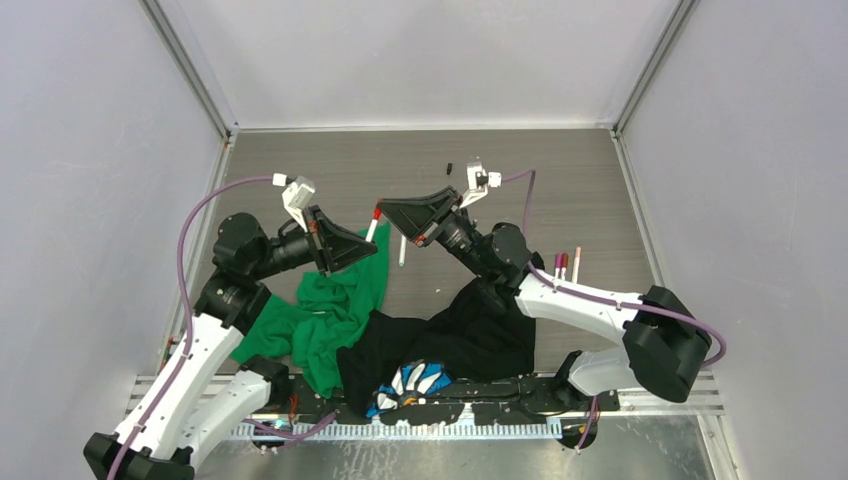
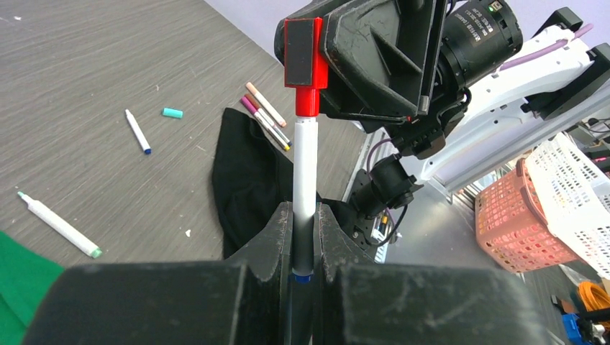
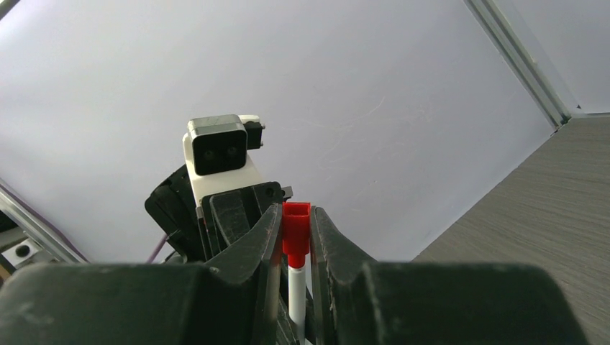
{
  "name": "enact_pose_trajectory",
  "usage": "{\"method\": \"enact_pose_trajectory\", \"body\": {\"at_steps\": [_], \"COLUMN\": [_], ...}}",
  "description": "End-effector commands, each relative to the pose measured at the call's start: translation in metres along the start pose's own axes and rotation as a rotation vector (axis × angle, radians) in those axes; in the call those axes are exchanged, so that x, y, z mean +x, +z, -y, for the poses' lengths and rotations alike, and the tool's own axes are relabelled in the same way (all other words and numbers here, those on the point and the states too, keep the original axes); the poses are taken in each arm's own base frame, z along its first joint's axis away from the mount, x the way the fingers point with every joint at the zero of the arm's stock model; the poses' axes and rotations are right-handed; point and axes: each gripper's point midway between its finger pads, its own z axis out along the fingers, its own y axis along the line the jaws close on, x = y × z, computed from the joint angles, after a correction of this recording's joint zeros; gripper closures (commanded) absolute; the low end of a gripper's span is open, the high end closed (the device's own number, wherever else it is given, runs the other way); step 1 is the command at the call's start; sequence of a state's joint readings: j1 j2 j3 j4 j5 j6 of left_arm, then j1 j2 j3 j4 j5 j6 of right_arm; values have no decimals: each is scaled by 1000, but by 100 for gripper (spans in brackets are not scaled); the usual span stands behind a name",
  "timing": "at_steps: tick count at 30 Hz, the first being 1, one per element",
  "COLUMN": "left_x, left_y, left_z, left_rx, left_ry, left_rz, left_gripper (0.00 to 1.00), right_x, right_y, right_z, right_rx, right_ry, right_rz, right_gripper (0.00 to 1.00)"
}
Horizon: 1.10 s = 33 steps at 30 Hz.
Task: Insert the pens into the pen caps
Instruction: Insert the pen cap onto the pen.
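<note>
A white pen (image 2: 305, 165) with a blue rear end stands upright in my left gripper (image 2: 304, 212), which is shut on its lower barrel. A red pen cap (image 2: 307, 100) sits on the pen's top end. My right gripper (image 3: 296, 230) is shut on that red cap (image 3: 296, 233), and the white barrel (image 3: 296, 295) runs down between its fingers. From above, the two grippers meet tip to tip over the table's middle, with the pen (image 1: 373, 228) bridging my left gripper (image 1: 365, 245) and my right gripper (image 1: 385, 208).
Loose pens lie on the table: a blue-tipped one (image 2: 137, 131), a green-tipped one (image 2: 57, 224) and a small bunch (image 2: 266, 115). A teal cap (image 2: 172, 113) and a black cap (image 1: 450, 167) lie apart. A green cloth (image 1: 320, 310) and a black cloth (image 1: 450, 335) cover the near side.
</note>
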State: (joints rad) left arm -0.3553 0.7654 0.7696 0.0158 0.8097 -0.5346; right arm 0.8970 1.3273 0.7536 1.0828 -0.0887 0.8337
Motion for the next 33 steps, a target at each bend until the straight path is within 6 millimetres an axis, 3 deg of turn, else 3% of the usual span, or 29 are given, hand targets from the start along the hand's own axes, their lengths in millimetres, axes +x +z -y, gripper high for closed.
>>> {"method": "enact_pose_trajectory", "body": {"at_steps": [1,6,12,16,25,33], "left_x": [-42,-42,-44,-44,-48,-52], "left_y": [-4,-6,-11,-12,-16,-17], "left_z": [-3,1,9,13,18,29], "left_rx": [-69,-49,-32,-10,-2,62], "left_ry": [108,133,162,165,176,176], "left_rz": [163,160,173,178,207,221], "left_gripper": [100,100,100,100,100,100], "right_x": [44,74,109,133,168,190], "right_y": [-8,-16,-44,-62,-102,-135], "right_z": [-11,-9,-4,-9,-2,5], "right_rx": [-34,-48,-54,-119,-112,-87], "right_ry": [57,41,-5,59,190,174], "right_rz": [-136,-267,-457,-573,-722,-872], "right_gripper": [99,99,99,99,99,99]}}
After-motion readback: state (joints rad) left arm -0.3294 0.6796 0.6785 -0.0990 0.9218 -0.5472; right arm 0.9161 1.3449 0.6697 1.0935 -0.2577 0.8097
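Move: The left hand holds the white pen by its blue end; the red cap, in the right fingers and already over the pen's tip, lies about 6 cm above it, 4 cm ahead and 1 cm right. From the right hand the pen's middle is some 3 cm below and 2 cm back. The black cloth's middle lies on the table about 32 cm below the left hand, 12 cm right and 2 cm ahead. Both hands keep their grips and carry the joined pen and cap down and back together, slowly then faster, the left about 5 cm and the right some 6 cm, edging left as well. The right hand sinks about 1 cm more than the left, working the red cap down onto the pen while turning roughly 10 degrees counter-clockwise; the left fingers tip slightly downward. ##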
